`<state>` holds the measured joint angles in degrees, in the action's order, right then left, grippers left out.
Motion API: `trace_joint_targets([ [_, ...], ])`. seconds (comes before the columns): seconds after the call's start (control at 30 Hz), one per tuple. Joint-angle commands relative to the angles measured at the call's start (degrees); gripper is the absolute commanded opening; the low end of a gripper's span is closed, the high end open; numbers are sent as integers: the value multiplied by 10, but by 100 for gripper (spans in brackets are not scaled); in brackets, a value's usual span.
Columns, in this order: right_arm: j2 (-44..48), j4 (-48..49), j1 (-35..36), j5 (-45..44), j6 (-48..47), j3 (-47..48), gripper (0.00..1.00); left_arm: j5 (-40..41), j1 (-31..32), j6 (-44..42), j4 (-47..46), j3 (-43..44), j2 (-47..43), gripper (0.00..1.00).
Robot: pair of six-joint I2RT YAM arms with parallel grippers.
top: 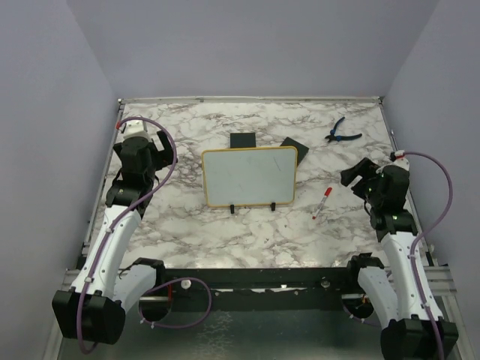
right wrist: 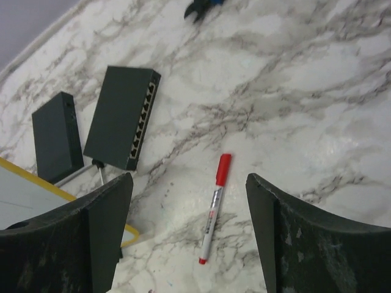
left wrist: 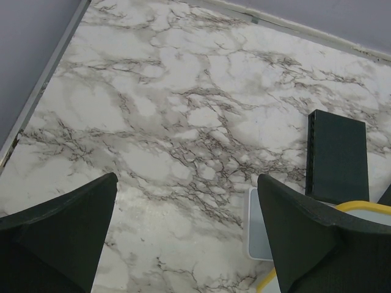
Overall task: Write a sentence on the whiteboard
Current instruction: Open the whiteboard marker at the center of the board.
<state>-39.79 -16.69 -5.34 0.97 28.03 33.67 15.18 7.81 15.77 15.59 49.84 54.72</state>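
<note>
The whiteboard point(top: 249, 176) with its yellow frame stands on two black feet in the middle of the marble table. Its white face shows only faint smudges, and the sentence does not show in these views. A red-capped marker point(top: 322, 202) lies flat to the board's right. My right gripper point(top: 358, 180) hangs open just right of the marker. In the right wrist view the marker point(right wrist: 214, 207) lies on the table between the spread fingers point(right wrist: 305, 238), untouched. My left gripper point(top: 144, 141) is open at the far left, over bare table point(left wrist: 183, 140), with the board's yellow corner point(left wrist: 366, 206) at its right.
Two black boxes point(top: 242, 140) point(top: 295, 148) lie just behind the board. Blue-handled pliers point(top: 343, 133) rest at the back right. A raised rim point(top: 247, 98) runs along the back of the table, with grey walls on three sides.
</note>
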Motion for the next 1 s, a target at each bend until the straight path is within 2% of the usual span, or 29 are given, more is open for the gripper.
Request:
trace_joint_targets([
  [0.0,-50,-100,0,59,42,-4,78,-10,-4,-12,2,-9,-8,99],
  [0.23,-131,-133,0,72,46,-19,64,-10,-2,-14,2,-12,-14,99],
  [0.5,-208,-119,18,48,54,-8,60,-11,7,-17,2,-14,-17,99],
  [0.63,-247,-97,60,32,74,-4,59,-15,8,-18,2,-14,-16,99],
  [0.77,-297,-90,124,-26,100,10,59,-16,9,-19,2,-15,-17,99],
  [0.97,-341,-89,156,-63,106,24,56,-17,10,-20,2,-15,-16,99],
])
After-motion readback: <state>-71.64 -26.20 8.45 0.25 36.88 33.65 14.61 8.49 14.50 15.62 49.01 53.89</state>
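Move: The whiteboard marker lies about 7 cm to the right hand's left, roughly 1 cm farther out and some 19 cm below, its red cap pointing outward. The whiteboard's middle is some 36 cm to the left and 14 cm ahead; the slanted black box sits about 17 cm left and 26 cm ahead, both well below. From the left hand, the marker is about 65 cm to the right, 5 cm back and 24 cm lower. Down onto the marker goes the right hand, without visible contact yet: it sinks about 16 cm, easing back some 4 cm, and swings left 6 to 7 cm, much of that late. The wrist tips the fingers some 40 degrees steeper towards the table while they close partway, staying open about the marker's plain end. ##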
